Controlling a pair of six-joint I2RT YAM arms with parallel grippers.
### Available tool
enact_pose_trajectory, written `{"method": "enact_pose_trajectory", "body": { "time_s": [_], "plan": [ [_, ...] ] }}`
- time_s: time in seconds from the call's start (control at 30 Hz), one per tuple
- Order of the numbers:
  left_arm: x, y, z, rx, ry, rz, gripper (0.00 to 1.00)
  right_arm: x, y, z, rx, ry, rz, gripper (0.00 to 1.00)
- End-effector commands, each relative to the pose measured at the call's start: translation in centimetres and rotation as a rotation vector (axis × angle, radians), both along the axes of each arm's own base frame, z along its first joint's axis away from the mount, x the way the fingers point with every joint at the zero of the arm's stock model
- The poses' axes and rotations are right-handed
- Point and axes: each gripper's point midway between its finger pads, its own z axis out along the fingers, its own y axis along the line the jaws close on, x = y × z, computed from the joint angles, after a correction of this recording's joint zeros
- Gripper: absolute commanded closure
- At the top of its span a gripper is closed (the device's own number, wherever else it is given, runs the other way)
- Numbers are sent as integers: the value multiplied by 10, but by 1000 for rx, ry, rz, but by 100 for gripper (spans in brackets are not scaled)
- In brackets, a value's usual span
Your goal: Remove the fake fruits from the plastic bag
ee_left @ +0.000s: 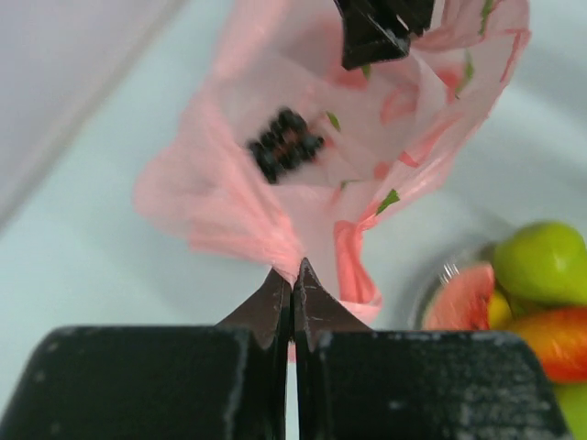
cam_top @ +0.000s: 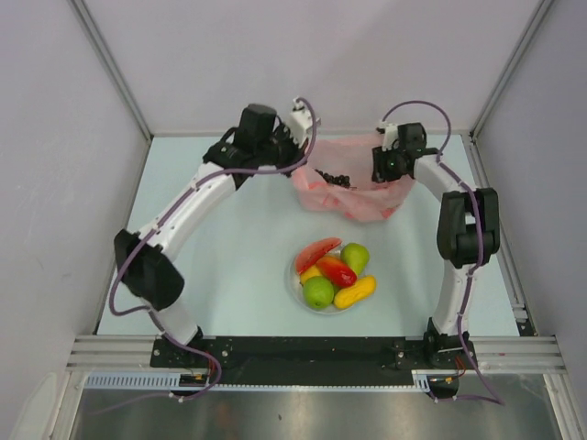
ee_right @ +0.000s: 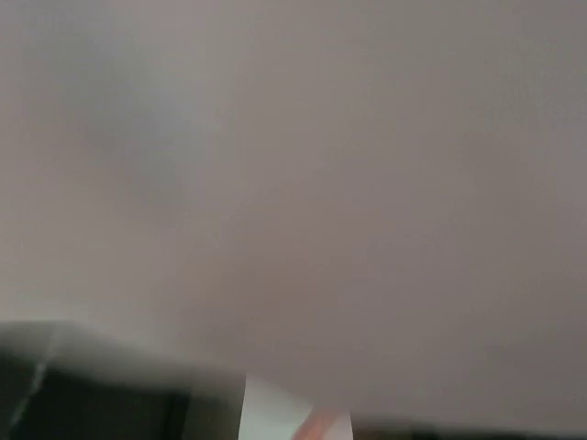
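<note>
The pink plastic bag (cam_top: 353,191) lies at the back of the table, between both grippers with its mouth open. My left gripper (ee_left: 292,275) is shut on the bag's left edge; it also shows in the top view (cam_top: 298,167). My right gripper (cam_top: 390,170) is part open at the bag's right side and shows as black fingers (ee_left: 374,32) in the left wrist view. A dark purple grape bunch (ee_left: 284,144) lies inside the bag (ee_left: 367,137). The right wrist view is a grey blur with a pink sliver of bag (ee_right: 316,427) at the bottom.
A white plate (cam_top: 292,282) in front of the bag holds a watermelon slice (cam_top: 316,251), a green fruit (cam_top: 355,258), a red piece (cam_top: 336,271), a yellow fruit (cam_top: 309,273), a green apple (cam_top: 318,292) and an orange-yellow oblong fruit (cam_top: 355,292). Walls enclose three sides.
</note>
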Motion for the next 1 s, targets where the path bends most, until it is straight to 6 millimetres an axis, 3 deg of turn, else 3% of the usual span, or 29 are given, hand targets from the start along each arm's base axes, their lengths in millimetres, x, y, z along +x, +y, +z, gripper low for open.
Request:
{"method": "enact_pose_trajectory", "body": {
  "time_s": [0.0,0.07,0.13,0.2,0.23,0.27,0.3,0.33,0.37,0.4,0.43,0.47,0.5,0.53,0.57,0.67,0.77,0.97],
  "plan": [
    [50,-15,64,-32,-162,-8,100,74,-52,47,-81,-198,-175,54],
    [59,-16,83,-67,-194,-2,100,92,-56,76,-114,-297,-204,51],
    [59,-20,105,-114,-242,-18,100,96,-65,96,-167,-364,-238,50],
    [49,-23,109,-138,-243,-57,100,91,-75,111,-197,-407,-272,48],
    [31,-25,126,-174,-271,-114,100,87,-80,113,-214,-411,-280,47],
    [24,-24,125,-181,-273,-135,100,80,-82,112,-217,-407,-280,46],
    [15,-23,97,-162,-217,-155,100,63,-85,89,-231,-347,-265,45],
    [-2,-19,108,-177,-260,-192,100,47,-85,98,-222,-352,-259,46],
    [-10,-19,93,-161,-243,-205,100,31,-83,88,-212,-318,-241,45],
    [-20,-15,52,-112,-178,-215,100,1,-80,49,-209,-217,-208,46],
    [-28,-12,35,-93,-145,-217,100,-16,-75,58,-180,-225,-186,45],
    [-41,-12,25,-88,-119,-236,100,-31,-72,47,-177,-196,-163,40],
    [-54,-9,-5,-66,-30,-244,100,-45,-67,36,-174,-168,-133,36],
    [-62,-9,-16,-63,7,-250,100,-63,-57,20,-146,-122,-76,32],
    [-67,-10,-22,-65,34,-245,100,-72,-53,20,-136,-113,-35,28],
    [-67,-10,-32,-88,75,-196,100,-73,-33,35,-74,-148,40,26],
    [-61,-12,-27,-74,54,-203,99,-68,-15,46,-81,-184,124,28],
    [-58,-17,-18,-93,52,-208,100,-54,7,41,-168,-236,190,34]
  ]
}}
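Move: The dark grapes lie in the plastic bag, about 12 cm to the right hand's left, some 3 cm farther out and 7 cm below it. Back from that hand and about 6 cm below it, on the plate, are the pear, 17 cm back and 6 cm left, and the watermelon slice, 17 cm back and 16 cm left. From the left hand the grapes are roughly 12 cm ahead, 12 cm right and 24 cm below. Still pinching the bag's left edge in shut fingers, the left hand swings it forward and up some 7 cm, then back and down about 13 cm, easing up slightly at the end. The right hand, in at the bag's right side, first goes forward and right, rises, then sweeps back about 16 cm, sinking, and finally edges left as its fingers open wider. ##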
